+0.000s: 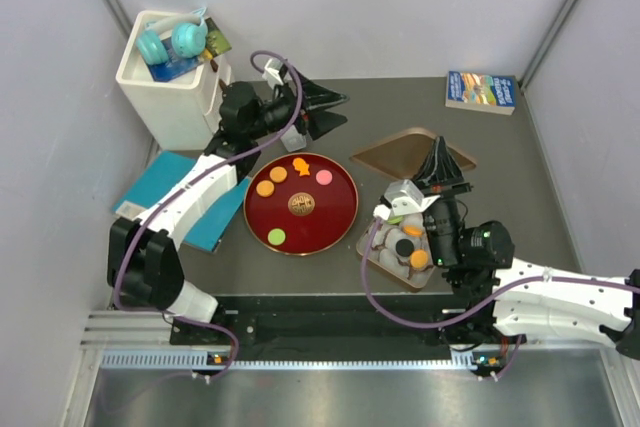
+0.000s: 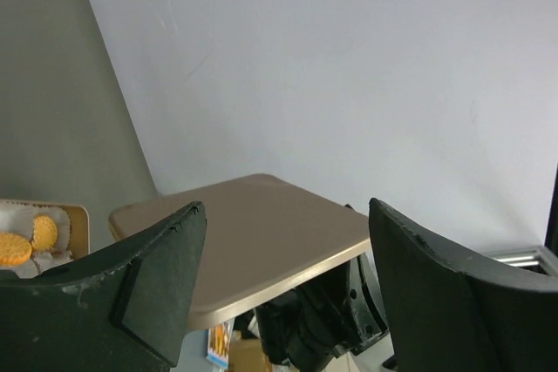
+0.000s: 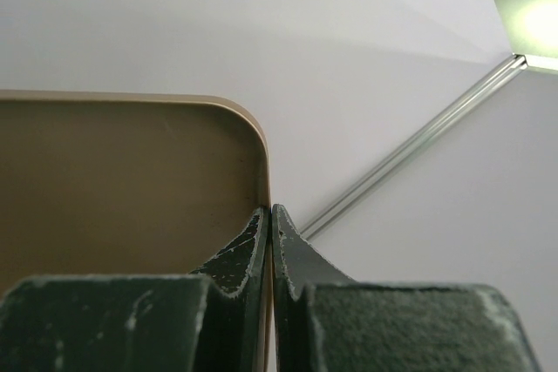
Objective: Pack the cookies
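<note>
Several cookies lie on the dark-red plate (image 1: pixel 335 222): orange ones (image 1: pixel 265 188), a pink one (image 1: pixel 324 177), a brown one (image 1: pixel 300 205) and a green one (image 1: pixel 276 237). More cookies (image 1: pixel 419 259) sit in white paper cups in the tan box (image 1: pixel 368 247) to the right; two orange ones (image 2: pixel 13 248) show in the left wrist view. My left gripper (image 1: pixel 325 107) (image 2: pixel 288 285) hovers behind the plate, open and empty. My right gripper (image 1: pixel 440 162) (image 3: pixel 270 215) is shut on the edge of the tan lid (image 1: pixel 400 152) (image 2: pixel 253 233) (image 3: pixel 122 180), held up behind the box.
A white bin (image 1: pixel 165 97) holding teal headphones stands at the back left. A blue book (image 1: pixel 180 192) lies left of the plate under the left arm. Another book (image 1: pixel 480 90) lies at the back right by the wall.
</note>
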`<action>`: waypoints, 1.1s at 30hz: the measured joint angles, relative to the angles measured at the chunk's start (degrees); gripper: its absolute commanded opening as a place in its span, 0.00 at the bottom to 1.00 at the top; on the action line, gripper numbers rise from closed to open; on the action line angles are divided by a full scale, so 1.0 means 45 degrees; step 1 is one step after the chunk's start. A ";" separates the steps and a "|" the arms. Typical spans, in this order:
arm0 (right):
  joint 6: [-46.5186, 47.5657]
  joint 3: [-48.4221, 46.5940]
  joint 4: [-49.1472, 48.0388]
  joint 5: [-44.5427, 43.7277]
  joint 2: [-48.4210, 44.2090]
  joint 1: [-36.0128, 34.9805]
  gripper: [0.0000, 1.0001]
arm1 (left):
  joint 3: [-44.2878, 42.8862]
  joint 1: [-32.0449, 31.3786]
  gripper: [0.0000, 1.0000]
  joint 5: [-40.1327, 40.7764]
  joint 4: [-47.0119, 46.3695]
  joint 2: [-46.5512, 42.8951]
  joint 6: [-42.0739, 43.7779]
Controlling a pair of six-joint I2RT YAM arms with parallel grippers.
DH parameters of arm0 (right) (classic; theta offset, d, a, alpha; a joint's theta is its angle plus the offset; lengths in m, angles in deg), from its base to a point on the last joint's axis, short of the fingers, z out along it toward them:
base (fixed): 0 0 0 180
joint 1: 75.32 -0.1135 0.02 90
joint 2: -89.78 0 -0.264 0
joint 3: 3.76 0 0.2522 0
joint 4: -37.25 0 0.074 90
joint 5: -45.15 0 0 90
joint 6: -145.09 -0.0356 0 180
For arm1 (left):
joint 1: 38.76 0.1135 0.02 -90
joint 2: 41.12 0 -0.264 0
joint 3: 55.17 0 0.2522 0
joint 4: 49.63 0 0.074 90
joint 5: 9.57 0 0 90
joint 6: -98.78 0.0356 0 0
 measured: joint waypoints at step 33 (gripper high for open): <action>-0.0209 -0.0005 -0.0049 0.0340 0.0855 0.0000 0.00 | 0.0777 -0.1375 0.82 0.1195 0.6256 -0.2856 0.2764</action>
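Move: To the left hand's right by about 15 cm, some 10 cm back and 3 cm lower, hangs the middle of the tilted lid. Below the lid sits the cookie box, from this hand roughly 18 cm right, 19 back and 24 down; the red tray lies about 10 cm left, 10 back and 25 down. The right hand holds the lid's edge, with its middle about 6 cm left, level fore and aft, and 5 cm below. Drawing back about 7 cm with wide-open fingers, the left hand comes in beside the lid's free left side, sinking unevenly to some 4 cm lower while its rightward-pointing fingers dip roughly 15 degrees. Meanwhile the right hand keeps its pinch on the lid's edge and, after a pause, carries the lid about 2 cm left and 1 cm down towards the left gripper. ##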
